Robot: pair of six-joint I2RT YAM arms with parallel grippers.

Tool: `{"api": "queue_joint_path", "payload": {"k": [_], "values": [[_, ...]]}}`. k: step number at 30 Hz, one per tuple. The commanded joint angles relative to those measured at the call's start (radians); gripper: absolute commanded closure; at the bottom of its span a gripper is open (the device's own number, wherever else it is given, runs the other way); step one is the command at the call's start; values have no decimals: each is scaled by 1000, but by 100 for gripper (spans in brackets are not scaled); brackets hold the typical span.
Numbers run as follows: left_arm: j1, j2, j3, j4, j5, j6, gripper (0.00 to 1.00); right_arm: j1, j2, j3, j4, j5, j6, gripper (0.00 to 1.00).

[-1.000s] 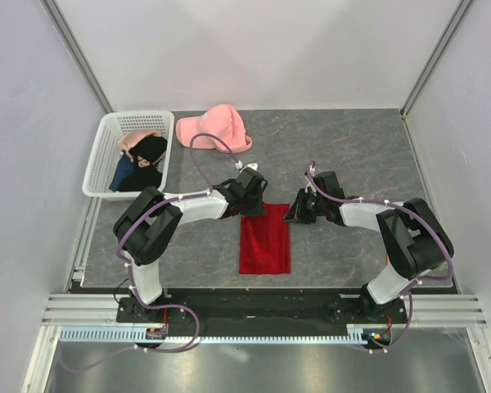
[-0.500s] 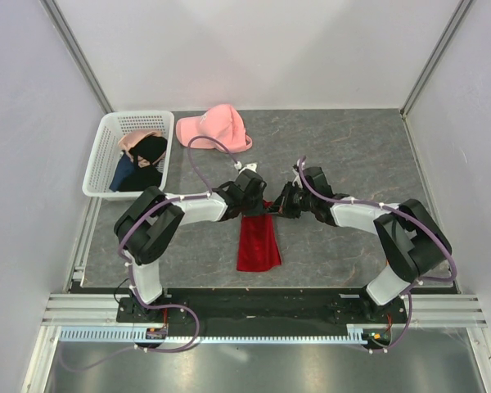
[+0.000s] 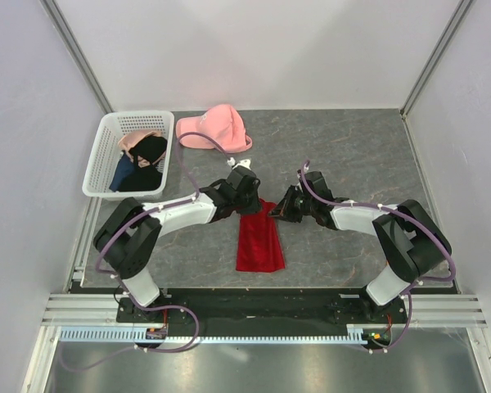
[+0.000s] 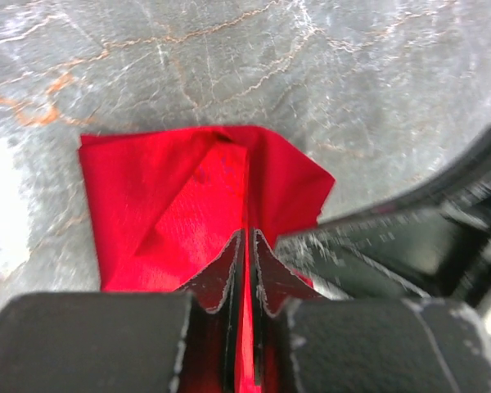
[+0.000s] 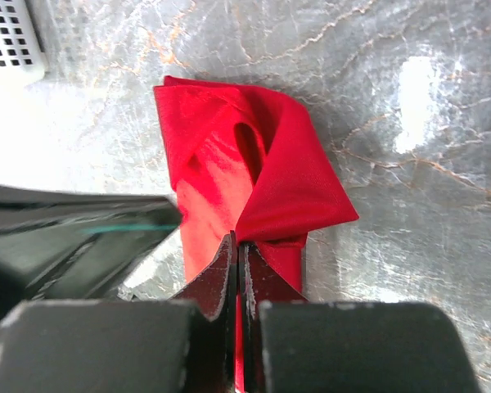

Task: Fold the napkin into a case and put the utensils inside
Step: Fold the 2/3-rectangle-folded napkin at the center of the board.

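The red napkin (image 3: 258, 241) hangs as a narrow strip in the middle of the table, its far end lifted and bunched between both arms. My left gripper (image 3: 250, 205) is shut but empty above the napkin; in the left wrist view red cloth (image 4: 188, 196) lies beneath the closed jaws of that gripper (image 4: 247, 246). My right gripper (image 3: 277, 209) is shut on the far right corner; the right wrist view shows a fold of napkin (image 5: 254, 180) pinched at that gripper's tips (image 5: 237, 246). The two grippers sit close together. No utensils are in view.
A white basket (image 3: 98, 168) with black, blue and pink garments stands at the left. A pink cap (image 3: 217, 128) lies at the far middle. White walls enclose the grey marbled table (image 3: 352, 147).
The right gripper has drawn in and lifted the napkin's far right corner; the flat red rectangle has become a narrower, bunched strip. The left arm has swung its elbow out to the left and raised its gripper.
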Motion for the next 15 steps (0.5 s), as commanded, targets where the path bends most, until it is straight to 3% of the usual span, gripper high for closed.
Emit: {"api": "queue_joint_path", "payload": {"k": [1,15], "values": [[2,-63,-47,-45,-47,-2,91,3,-31,32,-23,28,-20,100],[-11,75,-117,82,-14,-44,92,57,-25,101,-106,89,-19,100]]}}
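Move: The napkin's middle lies roughly 8 cm back from my left hand, 1 cm to its right and 5 cm below. The raised flap in my right fingers is about 5 cm to my left hand's right, level with it fore and aft and slightly lower. The pink cap sits some 24 cm ahead of my left hand and 12 cm to its left. From my right hand the napkin's middle is about 7 cm back, 3 cm left and 4 cm down. I bring my left hand, fingers almost shut, over a small hump and then down about 5 cm while drawing it some 2 cm back and 2 cm left, away from the flap, until the tips come onto the lower layers at the napkin's far left part. My right hand stays put and keeps the flap pinched up, rolling only slightly. ##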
